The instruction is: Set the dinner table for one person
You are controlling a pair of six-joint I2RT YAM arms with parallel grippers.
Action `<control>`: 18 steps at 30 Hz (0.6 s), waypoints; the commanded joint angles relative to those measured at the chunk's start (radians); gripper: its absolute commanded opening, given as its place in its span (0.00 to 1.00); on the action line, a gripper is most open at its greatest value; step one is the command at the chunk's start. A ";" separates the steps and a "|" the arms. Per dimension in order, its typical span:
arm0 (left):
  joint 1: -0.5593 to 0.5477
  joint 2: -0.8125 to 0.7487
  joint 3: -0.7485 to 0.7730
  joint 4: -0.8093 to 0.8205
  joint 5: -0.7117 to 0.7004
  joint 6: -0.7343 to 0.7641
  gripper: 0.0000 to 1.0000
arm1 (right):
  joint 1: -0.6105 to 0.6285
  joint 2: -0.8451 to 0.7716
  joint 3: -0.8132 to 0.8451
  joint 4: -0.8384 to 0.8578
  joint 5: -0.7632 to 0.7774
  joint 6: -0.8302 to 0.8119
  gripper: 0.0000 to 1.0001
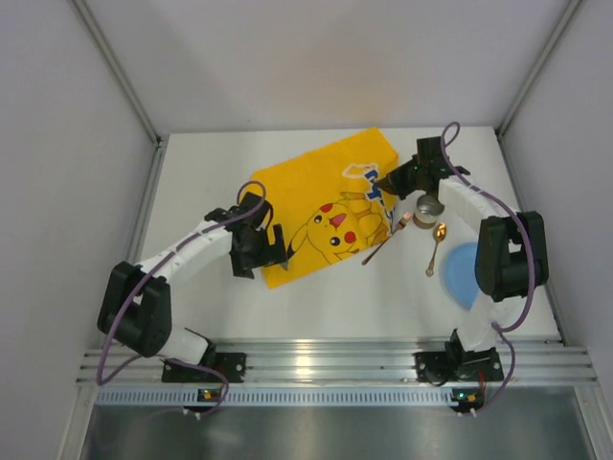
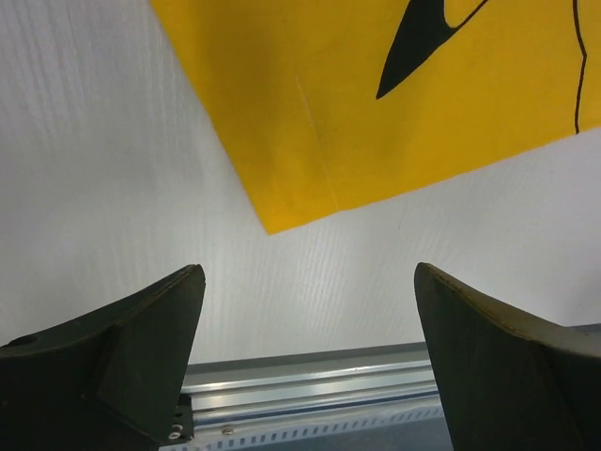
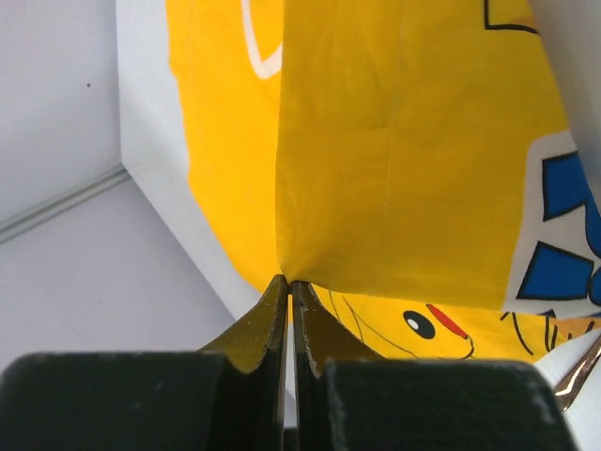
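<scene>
The white dinner table (image 1: 316, 307) carries a yellow Pikachu-print cloth mat (image 1: 316, 206), lying askew in the middle. My right gripper (image 1: 388, 182) is shut on the mat's far right edge; in the right wrist view its tips (image 3: 289, 280) pinch a fold of the yellow cloth (image 3: 404, 160), which rises off the table. My left gripper (image 1: 273, 244) hovers at the mat's near left corner. In the left wrist view it stands open (image 2: 310, 282) with nothing between its fingers, the mat corner (image 2: 376, 113) just ahead over bare table (image 2: 113, 188).
Right of the mat lie a rose-gold utensil (image 1: 385, 241), a gold spoon (image 1: 437, 244) and a small metal cup (image 1: 428, 206). A blue plate (image 1: 460, 273) sits under the right arm. An aluminium rail (image 2: 310, 376) runs along the near edge.
</scene>
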 commanded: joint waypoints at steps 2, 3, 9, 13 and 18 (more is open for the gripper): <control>0.003 0.093 0.015 0.117 0.009 -0.035 0.99 | 0.007 0.014 0.026 -0.018 -0.030 -0.065 0.00; 0.003 0.110 0.018 0.127 0.009 -0.033 0.98 | 0.004 0.014 0.029 -0.024 -0.025 -0.073 0.00; -0.009 0.268 0.049 0.171 0.021 -0.018 0.98 | -0.025 0.026 0.040 -0.067 -0.027 -0.125 0.00; -0.010 0.363 0.090 0.165 0.025 0.007 0.77 | -0.038 0.034 0.029 -0.073 -0.037 -0.145 0.00; -0.007 0.420 0.204 0.112 0.022 0.057 0.30 | -0.050 0.043 0.022 -0.078 -0.059 -0.153 0.00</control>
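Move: The yellow cloth's near-left corner is almost under my wide-open left hand, perhaps 1 cm back and 7 cm below; the cloth's black ear tip sits about 4 cm ahead and 5 cm right. My right hand still grips the cloth's raised right part about 13 cm above the table spot it goes to, 1 cm back and 1 cm right. From that hand, the fork is 11 cm back and 2 cm right, the cup 3 cm back and 13 cm right. I drop my left hand about 6 cm onto the yellow cloth just inside its near-left corner, then slide it forward and to the right, some 3 cm at table level, while the fingers close and pinch a bunch of cloth. My right hand keeps its shut grip and lowers its part of the cloth about 3 cm, easing slightly back and right. ##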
